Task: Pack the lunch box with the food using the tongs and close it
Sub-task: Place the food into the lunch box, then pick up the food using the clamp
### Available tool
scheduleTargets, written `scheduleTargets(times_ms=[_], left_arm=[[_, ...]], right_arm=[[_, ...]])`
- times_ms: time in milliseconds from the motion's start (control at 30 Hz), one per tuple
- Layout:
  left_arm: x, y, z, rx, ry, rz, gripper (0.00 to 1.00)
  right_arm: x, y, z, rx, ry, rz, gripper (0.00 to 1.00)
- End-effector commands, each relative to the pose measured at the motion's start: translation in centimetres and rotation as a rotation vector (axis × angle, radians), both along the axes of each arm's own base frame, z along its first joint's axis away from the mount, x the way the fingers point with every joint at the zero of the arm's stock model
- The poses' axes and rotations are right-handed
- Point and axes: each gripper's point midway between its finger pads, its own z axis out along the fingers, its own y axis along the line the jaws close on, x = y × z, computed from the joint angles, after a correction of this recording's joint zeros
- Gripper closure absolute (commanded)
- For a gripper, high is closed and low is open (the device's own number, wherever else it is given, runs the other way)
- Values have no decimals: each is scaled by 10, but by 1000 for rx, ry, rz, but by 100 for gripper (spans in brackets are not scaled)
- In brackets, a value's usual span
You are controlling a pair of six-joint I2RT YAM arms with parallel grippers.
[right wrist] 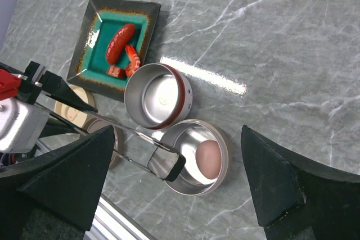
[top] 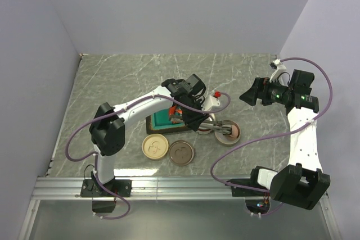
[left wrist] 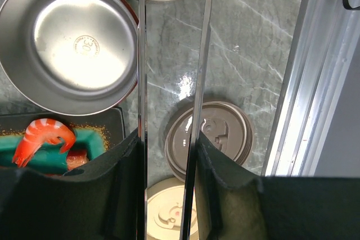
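My left gripper (left wrist: 169, 189) is shut on the silver tongs (left wrist: 205, 54), a finger pressing on each arm. In the right wrist view the tongs (right wrist: 129, 139) reach out over the rim of a steel lunch box bowl (right wrist: 183, 186); their tips are apart with a small grey-and-black piece held between them. A pale pink egg (right wrist: 207, 158) lies in that bowl. A red-rimmed steel bowl (right wrist: 159, 95) beside it holds nothing. A red sausage (right wrist: 120, 43) and an orange shrimp (right wrist: 132, 60) lie on the teal tray (right wrist: 95, 23). My right gripper (right wrist: 177, 133) hangs open above the bowls.
A brown lid (left wrist: 216, 139) and a cream lid (left wrist: 166, 212) lie flat between the tray and the aluminium rail (left wrist: 315, 82) at the table's near edge. The right arm (top: 301, 133) stands at the right side, and walls close off the back and both sides.
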Motion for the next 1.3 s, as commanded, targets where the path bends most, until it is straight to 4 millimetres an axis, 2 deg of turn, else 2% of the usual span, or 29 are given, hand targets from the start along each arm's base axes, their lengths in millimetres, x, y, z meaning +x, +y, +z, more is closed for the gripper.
scheduleTargets(times_ms=[0, 67, 167, 200, 333, 467, 567, 600, 700, 733, 767, 800, 833, 900, 933, 1000, 1033, 1167, 1267], left_arm=[[7, -9, 8, -32, -29, 1, 64], [7, -9, 7, -24, -33, 1, 63], [8, -8, 8, -18, -39, 4, 56], [10, -8, 8, -15, -43, 5, 51], [13, -6, 10, -6, -64, 13, 44], [13, -9, 24, -37, -74, 15, 41], [15, -5, 41, -65, -83, 39, 42], [16, -2, 53, -89, -92, 54, 42], [32, 21, 78, -146, -66, 145, 42], [43, 40, 78, -135, -51, 203, 42], [46, 50, 79, -132, -50, 229, 42], [49, 63, 89, -138, -78, 260, 42], [52, 82, 80, -111, -69, 296, 41], [52, 107, 85, -85, -114, 343, 41], [53, 123, 73, -48, -102, 384, 41], [52, 141, 73, -31, -116, 428, 40], [55, 158, 62, 15, -111, 485, 40], [59, 191, 46, 83, -97, 596, 40], [55, 203, 30, 136, -62, 650, 40]], right_arm=[[2, -2, 19, -27, -78, 5, 0], [1, -2, 19, -33, -77, 7, 0], [1, -2, 17, -30, -73, 5, 0], [1, -2, 16, -29, -71, 5, 0], [2, -2, 17, -28, -74, 5, 0], [2, -2, 19, -28, -78, 2, 0], [2, -2, 20, -27, -80, 3, 0], [2, -2, 21, -30, -84, 2, 0], [1, -2, 21, -33, -84, 3, 0], [2, -3, 21, -35, -82, 3, 0], [2, -3, 20, -37, -81, 2, 0], [1, -3, 19, -37, -78, 2, 0], [1, -3, 19, -40, -77, 2, 0], [1, -4, 16, -46, -71, 1, 0], [1, -5, 15, -51, -69, 0, 0], [0, -6, 12, -58, -61, -2, 0], [0, -7, 12, -62, -59, -4, 0], [-1, -9, 6, -73, -45, -22, 0], [0, -13, 2, -86, -29, -43, 0]])
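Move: The left hand holds tongs whose tips grip the white food cube at the near lunch box tray, the one with the egg in it, its centre about 14 cm to this hand's right, 6 cm back and 11 cm below. The red-rimmed tray lies some 3 cm right and 1 cm back, the plate 11 cm left and 3 cm ahead, the brown lid 6 cm left and 14 cm back. From the idle right hand, the egg's tray lies about 15 cm back, 6 cm left and 22 cm below. The left hand eases down about 1 cm and opens its fingers part way, still keeping the tongs between them, so that the tong tips spread and let go of the white cube inside the tray beside the egg. It then lifts clear and swings some 19 cm left and a little forward, turning about 30 degrees counter-clockwise and sinking a few centimetres at the end, to bring the open tongs back from the tray towards the plate. ##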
